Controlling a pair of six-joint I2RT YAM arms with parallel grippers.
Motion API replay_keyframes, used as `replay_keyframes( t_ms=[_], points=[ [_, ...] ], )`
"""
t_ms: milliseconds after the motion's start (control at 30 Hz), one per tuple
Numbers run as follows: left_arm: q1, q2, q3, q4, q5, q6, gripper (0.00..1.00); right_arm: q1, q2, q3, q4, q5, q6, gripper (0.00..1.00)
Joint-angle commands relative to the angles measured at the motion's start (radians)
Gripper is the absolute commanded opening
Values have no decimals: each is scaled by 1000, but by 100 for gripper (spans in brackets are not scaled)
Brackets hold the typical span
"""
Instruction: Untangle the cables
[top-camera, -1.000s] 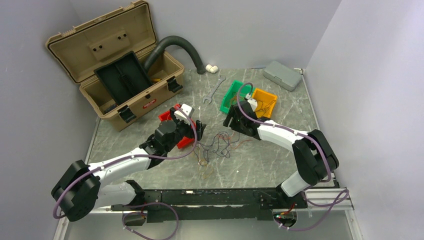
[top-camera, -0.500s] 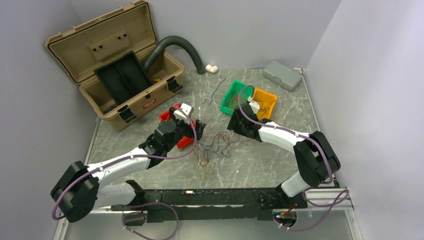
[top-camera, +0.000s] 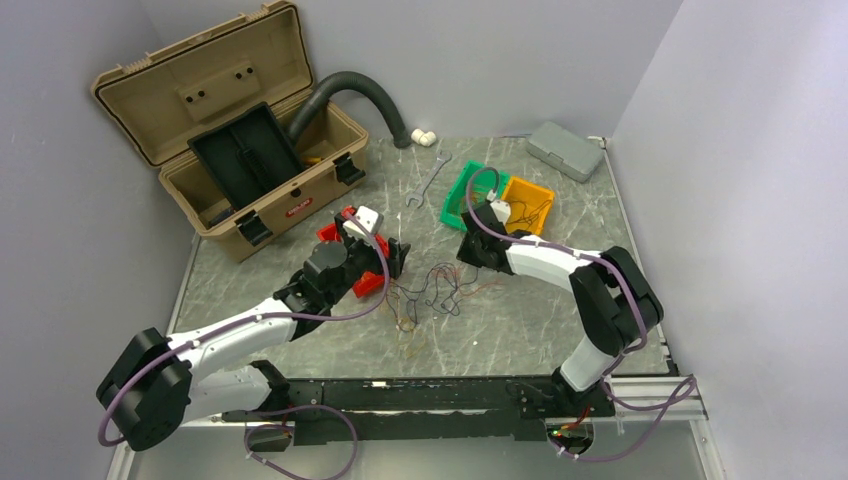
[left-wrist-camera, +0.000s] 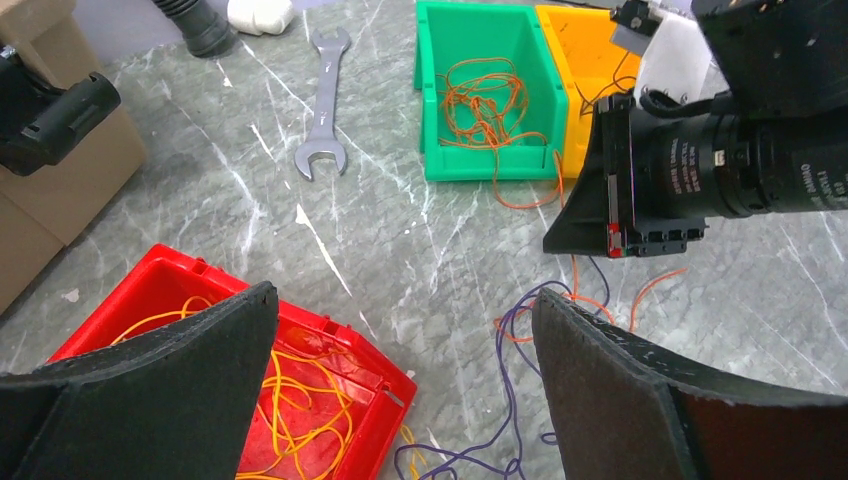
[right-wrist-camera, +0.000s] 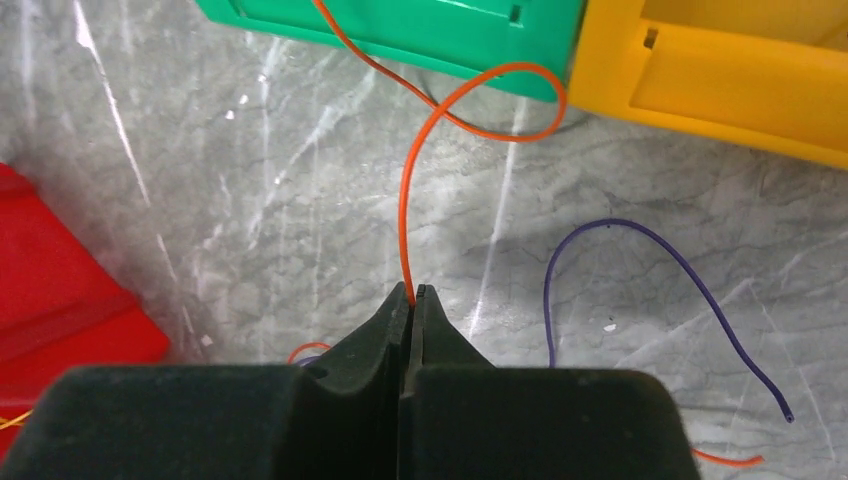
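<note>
The cables (top-camera: 436, 288) lie as a loose tangle of orange, purple and yellow strands on the marble table between the two arms. My right gripper (right-wrist-camera: 411, 292) is shut on one orange cable (right-wrist-camera: 404, 205), which curls up toward the green bin (right-wrist-camera: 420, 45). A purple cable (right-wrist-camera: 640, 240) lies free to its right. In the top view the right gripper (top-camera: 470, 252) sits low at the tangle's right edge. My left gripper (left-wrist-camera: 405, 297) hangs open above the table, with purple strands (left-wrist-camera: 510, 370) and the red bin (left-wrist-camera: 352, 335) beneath it, holding nothing.
The green bin (left-wrist-camera: 485, 163) holds orange wires and the yellow bin (left-wrist-camera: 585, 60) adjoins it. Yellow wires lie in the red bin. A wrench (left-wrist-camera: 325, 100) lies behind. An open tan toolbox (top-camera: 230, 130), dark hose (top-camera: 360, 90) and grey case (top-camera: 565, 150) stand at the back.
My right gripper has gone from open to shut, pinching the orange cable, and its arm shifted slightly toward the bins. The left gripper stayed open and barely moved.
</note>
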Motion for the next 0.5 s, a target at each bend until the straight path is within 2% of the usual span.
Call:
replay_keyframes(
  t_ms=[0, 467],
  points=[
    [2, 8, 24, 18, 2, 15, 99, -8, -66, 55, -19, 33, -24, 0],
    [1, 57, 56, -2, 41, 15, 99, -138, -173, 152, -36, -53, -85, 0]
  ],
)
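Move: With my right hand I already pinch the orange cable just above the table; the green bin where the rest of that cable lies is about 12 cm straight ahead. The orange bin sits about 10 cm to the right of the green one and level with it. The purple tangle lies roughly 6 cm back and 6 cm to the left of my right hand. From my left hand, the green bin is some 16 cm ahead, 16 cm right and 17 cm below. I lift the pinched orange cable up off the tangle with my right hand, about 7 cm, gathering speed while I swing forward towards the green bin and a little right. My right fingers stay shut and tip up by some 10 degrees; my left hand, open and empty, sinks about 2 cm. ##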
